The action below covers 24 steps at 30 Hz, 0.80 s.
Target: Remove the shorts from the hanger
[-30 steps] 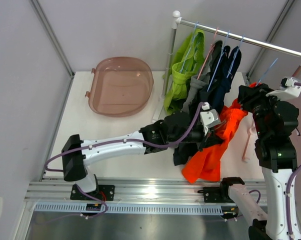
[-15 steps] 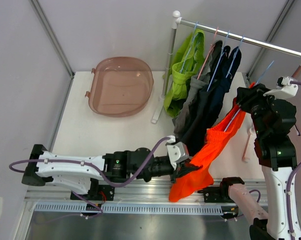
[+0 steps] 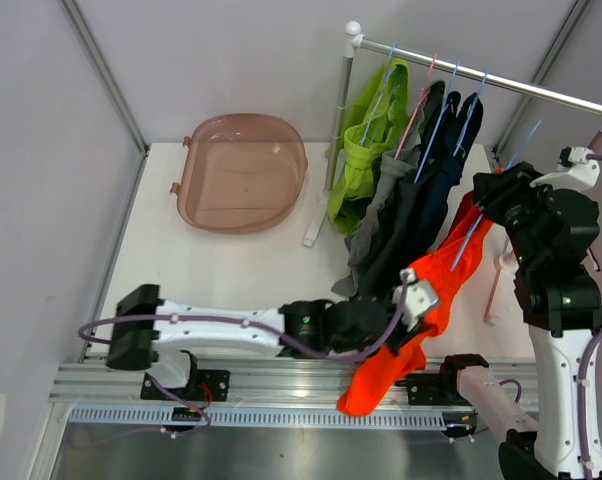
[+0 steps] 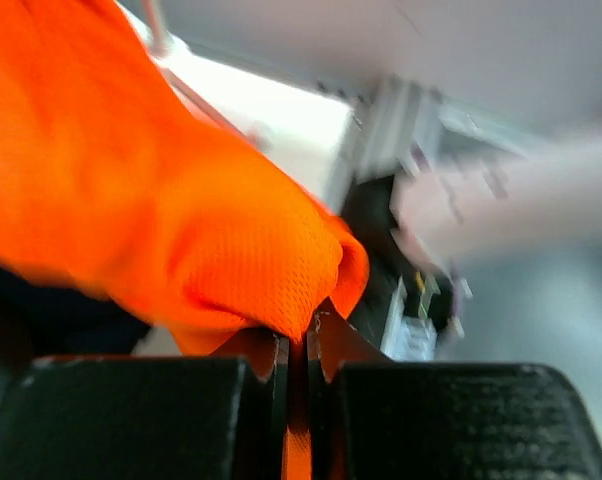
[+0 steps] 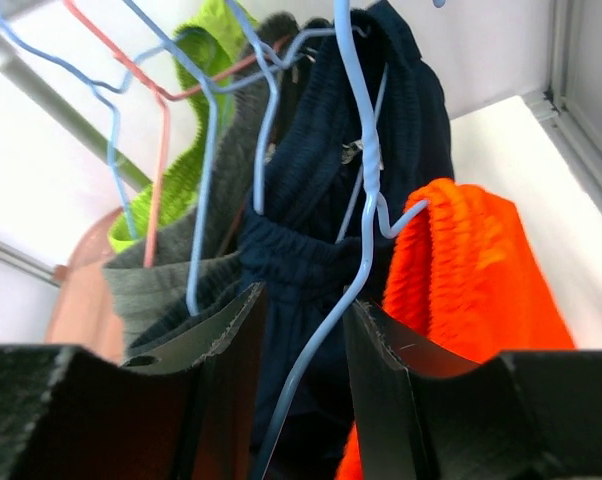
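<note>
Bright orange shorts (image 3: 436, 280) stretch from a light blue wire hanger (image 3: 501, 185) down to my left gripper (image 3: 413, 297), their loose end dangling over the table's near edge. In the left wrist view that gripper (image 4: 299, 335) is shut on a fold of the orange shorts (image 4: 181, 220). The hanger hangs clear of the rail (image 3: 541, 92), carried by my right gripper (image 3: 484, 192). In the right wrist view the hanger wire (image 5: 366, 180) runs slantwise between that gripper's (image 5: 306, 298) half-closed jaws, with the orange shorts (image 5: 471, 260) draped on its right shoulder. Lime green (image 3: 366, 150), grey (image 3: 386, 190) and navy (image 3: 446, 160) shorts hang on the rail.
A brown see-through tub (image 3: 243, 170) sits at the back left of the table. The rack's white post (image 3: 338, 130) stands mid-table, its foot (image 3: 312, 238) beside the hanging clothes. A metal rail (image 3: 281, 385) runs along the near edge by the arm bases.
My left gripper pulled the orange shorts from beside the rack toward the near edge, then shifted right, stretching them off the hanger. My right gripper stayed still with the hanger.
</note>
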Tool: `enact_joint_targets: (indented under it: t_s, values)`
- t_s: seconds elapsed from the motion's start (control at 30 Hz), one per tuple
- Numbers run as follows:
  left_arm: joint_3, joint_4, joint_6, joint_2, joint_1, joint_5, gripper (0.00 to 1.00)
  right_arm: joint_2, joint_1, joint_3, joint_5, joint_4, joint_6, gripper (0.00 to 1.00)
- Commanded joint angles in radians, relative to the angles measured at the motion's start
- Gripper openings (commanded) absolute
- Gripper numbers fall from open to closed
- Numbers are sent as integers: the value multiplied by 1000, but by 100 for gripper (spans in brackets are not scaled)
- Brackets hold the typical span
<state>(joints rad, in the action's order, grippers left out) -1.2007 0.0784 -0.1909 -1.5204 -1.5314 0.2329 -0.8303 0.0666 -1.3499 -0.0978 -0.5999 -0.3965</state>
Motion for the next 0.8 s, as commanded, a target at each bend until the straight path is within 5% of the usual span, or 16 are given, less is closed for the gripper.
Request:
enact_joint_targets:
  t_s: [0.0, 0.17, 0.27, 0.47, 0.77]
  values:
    - [-237, -70, -73, -121, 120, 17, 0, 37, -7, -115, 81, 11, -70, 0]
    - [-559, -293, -96, -355, 249, -3, 0, -28, -7, -340, 179, -219, -90, 0]
    - [-600, -333, -105, -394, 272, -15, 0, -65, -7, -495, 193, -319, -67, 0]
    - [-321, -212, -186, -207, 248, -58, 0, -115, -5, -531, 100, -295, 4, 0]
    - [-135, -397, -186, 181, 110, 127, 0, -233, -7, -535, 9, -156, 27, 0]
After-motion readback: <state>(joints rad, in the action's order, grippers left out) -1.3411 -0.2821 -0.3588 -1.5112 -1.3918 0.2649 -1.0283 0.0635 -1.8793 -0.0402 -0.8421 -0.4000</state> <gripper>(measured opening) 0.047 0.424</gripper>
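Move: The left hand already has the orange shorts pinched near one end; the blue hanger they hang from, held by the right hand, is some 25 cm ahead of the left hand, 14 cm to its right and about 14 cm higher. From the right hand the bulk of the orange shorts lies about 15 cm back, 9 cm left and 14 cm below. The dark blue shorts hang roughly 6 cm ahead of the right hand, 6 cm left and 8 cm lower. Keeping its pinch on the orange shorts, the left hand swings about 16 cm forward and 5 cm right towards the hanger, then sweeps back and left in a dip, turning some 15 degrees counter-clockwise. The right hand keeps hold of the hanger, pulls it back and up by 8 and 13 cm, then eases forward, ending about 10 cm higher. ##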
